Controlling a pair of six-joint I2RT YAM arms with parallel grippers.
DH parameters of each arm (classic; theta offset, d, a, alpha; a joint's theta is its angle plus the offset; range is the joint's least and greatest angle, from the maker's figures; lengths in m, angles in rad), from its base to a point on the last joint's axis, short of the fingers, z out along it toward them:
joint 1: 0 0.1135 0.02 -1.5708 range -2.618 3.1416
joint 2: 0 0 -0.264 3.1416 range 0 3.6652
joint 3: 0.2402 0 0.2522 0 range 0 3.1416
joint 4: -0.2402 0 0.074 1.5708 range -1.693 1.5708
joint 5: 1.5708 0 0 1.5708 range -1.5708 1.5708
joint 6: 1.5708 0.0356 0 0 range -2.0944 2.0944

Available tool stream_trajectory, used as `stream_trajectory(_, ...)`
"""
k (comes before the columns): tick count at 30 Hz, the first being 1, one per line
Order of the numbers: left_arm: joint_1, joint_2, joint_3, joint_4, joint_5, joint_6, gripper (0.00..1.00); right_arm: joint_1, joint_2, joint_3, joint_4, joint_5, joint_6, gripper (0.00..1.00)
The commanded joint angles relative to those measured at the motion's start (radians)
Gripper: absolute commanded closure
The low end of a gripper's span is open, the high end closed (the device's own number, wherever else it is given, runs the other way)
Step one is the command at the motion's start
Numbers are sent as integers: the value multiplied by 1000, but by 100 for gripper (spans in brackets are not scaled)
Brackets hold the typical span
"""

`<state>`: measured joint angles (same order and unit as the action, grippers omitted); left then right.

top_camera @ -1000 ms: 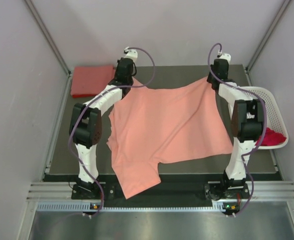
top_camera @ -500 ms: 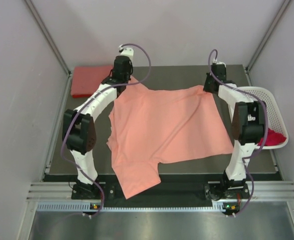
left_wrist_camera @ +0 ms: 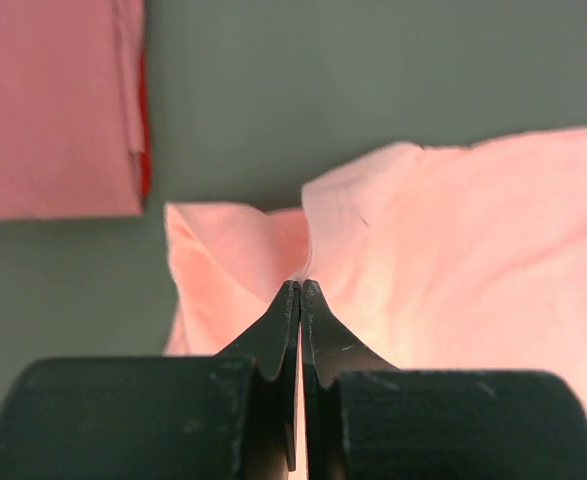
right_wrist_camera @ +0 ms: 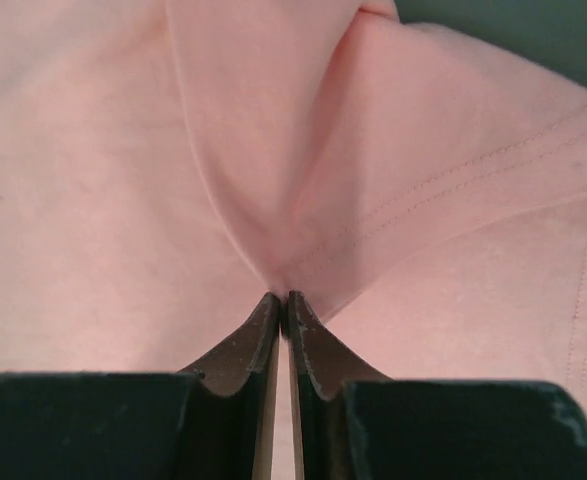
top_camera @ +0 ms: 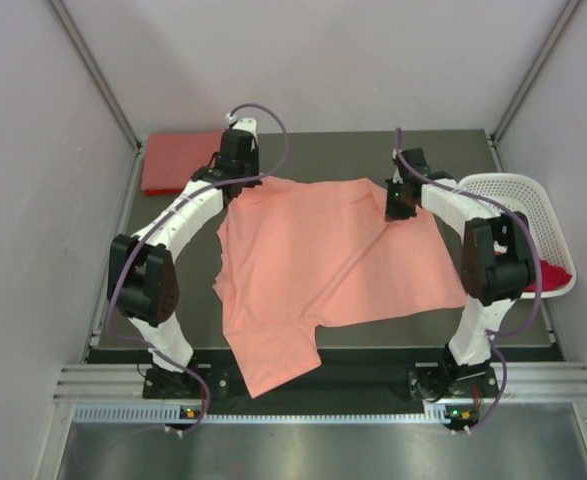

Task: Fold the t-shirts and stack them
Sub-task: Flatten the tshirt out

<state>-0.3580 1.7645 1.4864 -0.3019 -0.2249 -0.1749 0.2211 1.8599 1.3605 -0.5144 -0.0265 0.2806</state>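
Note:
A light salmon-pink t-shirt [top_camera: 323, 260] lies spread over the dark table, one sleeve hanging over the near edge. My left gripper [top_camera: 241, 182] is shut on its far left corner, the fabric bunched at the fingertips [left_wrist_camera: 300, 287]. My right gripper [top_camera: 398, 212] is shut on a fold of the same shirt near its far right, and the cloth puckers up from the pinch [right_wrist_camera: 283, 297]. A folded coral-red t-shirt [top_camera: 183, 160] rests at the far left and also shows in the left wrist view [left_wrist_camera: 53, 100]. A magenta-red t-shirt [top_camera: 548, 272] sits in the basket.
A white perforated basket [top_camera: 523, 195] stands at the right table edge beside the right arm. Bare dark table [top_camera: 323, 155] shows beyond the shirt's far edge. Grey walls close in the left, right and back sides.
The right gripper has carried its corner inward and toward the near side, over the shirt. The left arm has shifted slightly left. The shirt's far edge has sunk and slackened.

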Motion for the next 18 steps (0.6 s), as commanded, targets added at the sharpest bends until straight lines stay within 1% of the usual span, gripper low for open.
stream_trajectory(1,-2,-77,-46,-13,105,-78,100,18,-28,-26,-78,-30,-34,91)
stream_trajectory(2,-6,-83,-52,-14,114,-83,100,21,-31,-40,-78,-32,-34,89)
stream_trajectory(5,-21,-97,-74,-17,130,-92,100,20,-13,-25,-113,-33,-27,78)
stream_trajectory(6,-25,-99,-78,-22,133,-92,100,21,-4,-18,-121,-30,-11,65)
stream_trajectory(8,-29,-106,-83,-28,142,-92,100,21,-14,2,-136,-18,29,52)
stream_trajectory(9,-32,-111,-84,-32,145,-92,100,21,-25,5,-138,-13,96,42)
stream_trajectory(11,-35,-128,-100,-39,151,-92,100,23,-77,-1,-131,10,190,40)
stream_trajectory(12,-36,-134,-106,-39,154,-92,100,33,-102,-14,-115,20,310,32)
stream_trajectory(13,-36,-148,-118,-40,154,-94,100,38,-125,-56,-95,58,387,29)
stream_trajectory(14,-38,-155,-124,-42,157,-94,100,38,-172,-82,-70,66,464,29)
stream_trajectory(15,-38,-161,-129,-43,156,-95,100,38,-195,-113,-2,82,634,27)
stream_trajectory(16,-38,-175,-138,-46,156,-95,100,38,-217,-186,40,118,714,27)
stream_trajectory(17,-38,-180,-143,-48,154,-97,100,38,-258,-222,94,135,791,27)
stream_trajectory(18,-38,-186,-152,-49,154,-97,100,41,-280,-266,225,148,940,28)
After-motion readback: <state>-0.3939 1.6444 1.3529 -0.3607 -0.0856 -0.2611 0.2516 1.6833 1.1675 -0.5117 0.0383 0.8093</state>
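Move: Pinched in the right fingers is a flap of the t-shirt's upper right part; the patch of shirt where it goes down lies about 3 cm back and 3 below that hand. The basket stands some 32 cm to its right and 5 back. The left hand holds the shirt's top edge; the shirt's middle is about 15 cm back, 16 right and 14 below it, the folded stack roughly 22 left, 12 ahead and 13 below. Drawing back about 4 cm and dipping some 2 onto the shirt, the right hand opens wide and lets go of the flap, then lifts about 3 cm, its wrist swinging some 25 degrees clockwise. Meanwhile the left hand, still pinching the top edge, carries it about 5 cm back and 3 to the right, sinking slightly. ##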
